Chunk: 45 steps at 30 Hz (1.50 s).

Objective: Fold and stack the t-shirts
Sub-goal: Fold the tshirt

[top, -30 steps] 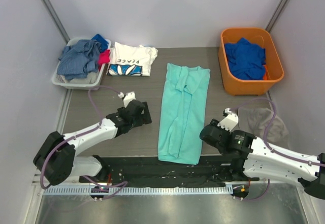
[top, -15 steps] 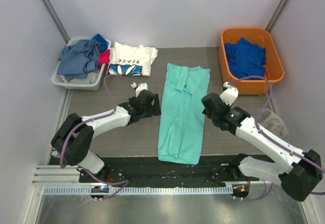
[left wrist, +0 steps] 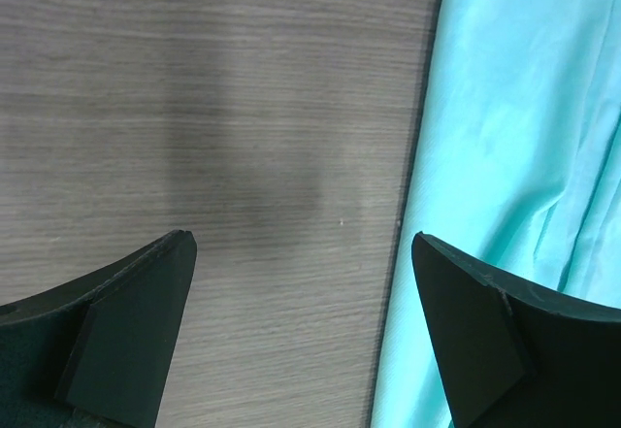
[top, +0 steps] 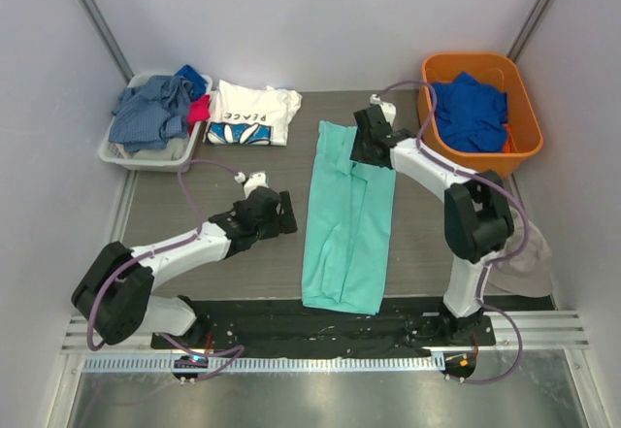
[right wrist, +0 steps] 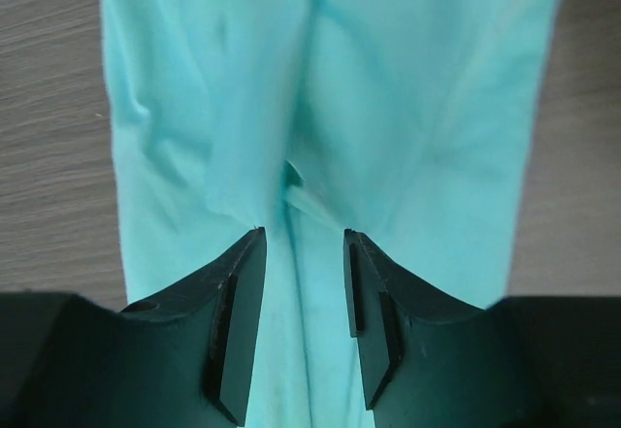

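Note:
The mint-teal t-shirt (top: 347, 224) lies in the middle of the table as a long strip folded lengthwise. The white "PEACE" t-shirt (top: 252, 115) rests folded at the back left. My right gripper (top: 361, 154) hovers over the teal shirt's far end; in the right wrist view its jaws (right wrist: 301, 239) stand partly open with teal fabric (right wrist: 330, 108) flat beneath them. My left gripper (top: 289, 216) is beside the shirt's left edge. It is wide open (left wrist: 301, 239) over bare table, its right finger (left wrist: 485, 331) above the teal edge (left wrist: 505, 137).
A grey basket (top: 109, 154) of grey-blue clothes stands at the back left. An orange bin (top: 427, 132) holding a royal blue garment (top: 471, 108) stands at the back right. A pale grey cloth (top: 524, 253) lies at the right edge, and a black mat (top: 291, 323) runs along the near edge.
The right arm has swung from the teal shirt's right edge up to its far end. The left gripper stays beside the shirt's left edge, shifting slightly.

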{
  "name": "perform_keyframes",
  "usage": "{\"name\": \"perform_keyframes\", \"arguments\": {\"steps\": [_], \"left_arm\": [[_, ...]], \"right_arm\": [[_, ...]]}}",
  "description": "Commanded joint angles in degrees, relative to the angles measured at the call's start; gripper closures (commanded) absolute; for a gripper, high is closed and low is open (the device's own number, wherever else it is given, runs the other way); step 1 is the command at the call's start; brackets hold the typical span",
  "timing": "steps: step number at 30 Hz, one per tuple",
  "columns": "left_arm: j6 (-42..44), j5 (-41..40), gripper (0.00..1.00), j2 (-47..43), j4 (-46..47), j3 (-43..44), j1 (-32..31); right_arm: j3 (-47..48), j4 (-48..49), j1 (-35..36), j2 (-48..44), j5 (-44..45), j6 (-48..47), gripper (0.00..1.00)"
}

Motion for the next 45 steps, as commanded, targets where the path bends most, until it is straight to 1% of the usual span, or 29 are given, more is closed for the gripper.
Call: {"name": "perform_keyframes", "arguments": {"steps": [1, 4, 13, 17, 26, 38, 45], "left_arm": [[-1.46, -0.21, 0.00, -2.35, 1.37, -2.04, -0.25], [-1.73, -0.38, 0.00, -2.44, 1.37, -2.83, -0.25], [-1.99, -0.74, 0.00, -2.44, 1.54, -4.15, -0.25], [-2.43, -0.65, 0.00, -2.44, 1.54, -4.50, -0.25], [-2.78, -0.47, 0.00, -2.88, 1.54, -4.77, -0.25], [-3.13, -0.74, 0.00, -4.37, 1.19, -6.00, -0.25], [-3.13, -0.65, 0.00, -4.28, 1.19, -5.82, -0.25]], "right_arm": [[12.04, -0.20, -0.03, 8.88, -6.37, -11.27, 0.55], [16.45, -1.87, -0.12, 12.59, -7.25, -15.32, 0.55], [20.60, -3.02, -0.12, 18.23, -10.33, -20.87, 0.56], [20.08, -3.02, -0.03, 17.97, -12.61, -21.31, 0.56], [19.55, -3.54, 1.82, 16.82, -13.85, -23.33, 0.57], [19.46, -4.77, 3.05, 17.26, -12.88, -24.30, 0.55], [19.46, -5.21, 4.36, 15.60, -10.69, -24.56, 0.55]]}}
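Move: The right hand is over the far part of the teal t-shirt; the end of its folded-in sleeve lies about 6 cm to the hand's left, 3 cm ahead and some 7 cm below. The folded white t-shirt is roughly 26 cm to this hand's left and 12 cm farther out, the orange bin about 24 cm to its right and 11 cm ahead. From the left hand that sleeve end is about 14 cm to the right and 9 cm ahead. The right hand finishes its reach with some 5 cm forward and 3 to 4 cm left while sinking about 5 cm to the teal shirt's folded sleeve, then slides level about 3 cm farther left and 2 cm back, turning counter-clockwise some 30 degrees in all, until its still half-open fingers stand either side of the sleeve's end without closing. The empty left hand, wide open beside the shirt, eases a couple of centimetres down and back, a little to its left, clear of the cloth. ##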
